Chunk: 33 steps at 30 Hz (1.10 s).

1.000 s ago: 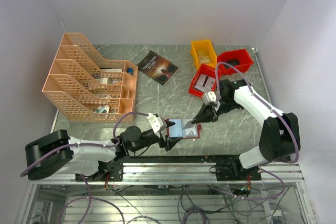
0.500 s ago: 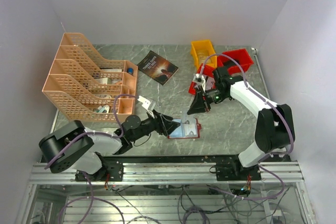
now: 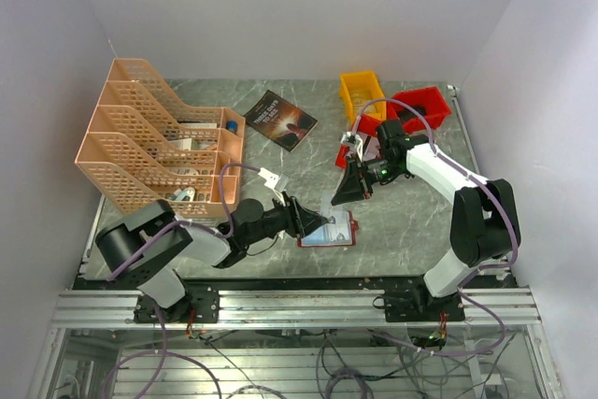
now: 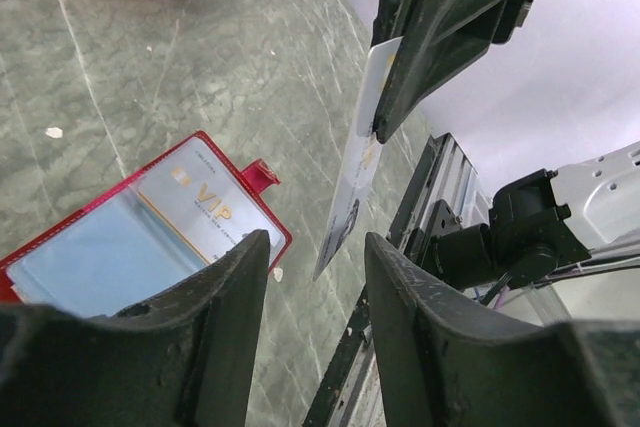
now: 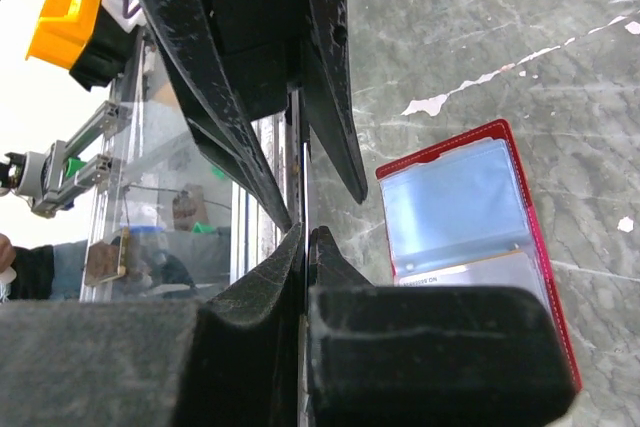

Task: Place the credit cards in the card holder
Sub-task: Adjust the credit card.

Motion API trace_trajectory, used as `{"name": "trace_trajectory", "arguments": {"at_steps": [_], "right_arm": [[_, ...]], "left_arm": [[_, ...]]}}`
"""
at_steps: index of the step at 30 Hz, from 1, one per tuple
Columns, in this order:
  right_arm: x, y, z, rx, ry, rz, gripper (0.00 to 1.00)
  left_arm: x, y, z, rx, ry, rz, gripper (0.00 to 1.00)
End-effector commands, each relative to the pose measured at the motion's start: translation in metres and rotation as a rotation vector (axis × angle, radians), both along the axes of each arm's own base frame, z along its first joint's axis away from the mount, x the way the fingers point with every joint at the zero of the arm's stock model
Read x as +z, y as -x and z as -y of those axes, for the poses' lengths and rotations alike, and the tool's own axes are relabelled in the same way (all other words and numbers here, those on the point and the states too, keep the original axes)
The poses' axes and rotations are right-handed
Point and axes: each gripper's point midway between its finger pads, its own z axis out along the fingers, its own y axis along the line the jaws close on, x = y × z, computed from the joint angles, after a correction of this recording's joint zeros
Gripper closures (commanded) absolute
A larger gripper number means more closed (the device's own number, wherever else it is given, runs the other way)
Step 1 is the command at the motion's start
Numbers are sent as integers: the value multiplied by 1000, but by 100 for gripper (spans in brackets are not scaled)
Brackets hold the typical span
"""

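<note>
The card holder (image 3: 334, 231) lies open on the marble table, dark red with pale clear pockets; a VIP card (image 4: 200, 213) sits in one pocket of the holder (image 4: 110, 257). My right gripper (image 3: 340, 196) is shut on a pale credit card (image 4: 352, 172), which hangs edge-down just above the holder's far edge. In the right wrist view that gripper (image 5: 306, 234) pinches the card edge-on, with the holder (image 5: 455, 202) to its right. My left gripper (image 3: 308, 221) is low at the holder's left side, and the card's lower tip shows between its open fingers (image 4: 215, 337).
Peach file racks (image 3: 159, 151) stand at the back left, with a dark book (image 3: 280, 120) beside them. A yellow bin (image 3: 362, 94) and red bins (image 3: 420, 107) sit at the back right. The metal rail (image 3: 299, 301) runs along the near edge.
My right gripper has moved the card left and back over the holder's edge. The left arm has swung in towards the holder and its jaws have narrowed.
</note>
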Motion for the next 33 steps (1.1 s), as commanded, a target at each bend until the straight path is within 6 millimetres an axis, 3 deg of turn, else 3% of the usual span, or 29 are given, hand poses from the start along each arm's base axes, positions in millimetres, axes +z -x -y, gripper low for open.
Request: {"name": "trace_trajectory", "arguments": {"at_steps": [1, 6, 11, 14, 17, 20, 33], "right_arm": [[8, 1, -7, 18, -36, 4, 99], [6, 4, -9, 30, -35, 7, 98], [7, 4, -9, 29, -37, 7, 90], [12, 2, -10, 22, -56, 16, 79], [17, -3, -8, -22, -79, -17, 74], [25, -7, -6, -57, -128, -49, 73], [18, -1, -6, -83, -169, -112, 74]], "left_arm": [[47, 3, 18, -84, 173, 73, 49], [51, 9, 26, -140, 218, 78, 64], [51, 13, 23, -155, 258, 73, 92], [53, 13, 16, -140, 296, 65, 93], [56, 12, 8, -121, 345, 55, 93], [53, 11, 8, -113, 347, 38, 93], [71, 11, 8, -119, 384, 71, 93]]}}
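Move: The upright credit card, still pinched by the right hand, has its middle about 2 cm ahead, 2 cm right and 1 cm above the left hand, and from the right hand about 2 cm back, 2 cm left and 1 cm down. The open card holder lies some 12 cm below the left hand, 3 cm back and 1 cm right. The red tray is roughly 13 cm ahead of the right hand, 9 cm right and 14 cm below. Left hand eases 2 cm right, pinches the card, then sinks 2 cm as right fingers open slightly. ##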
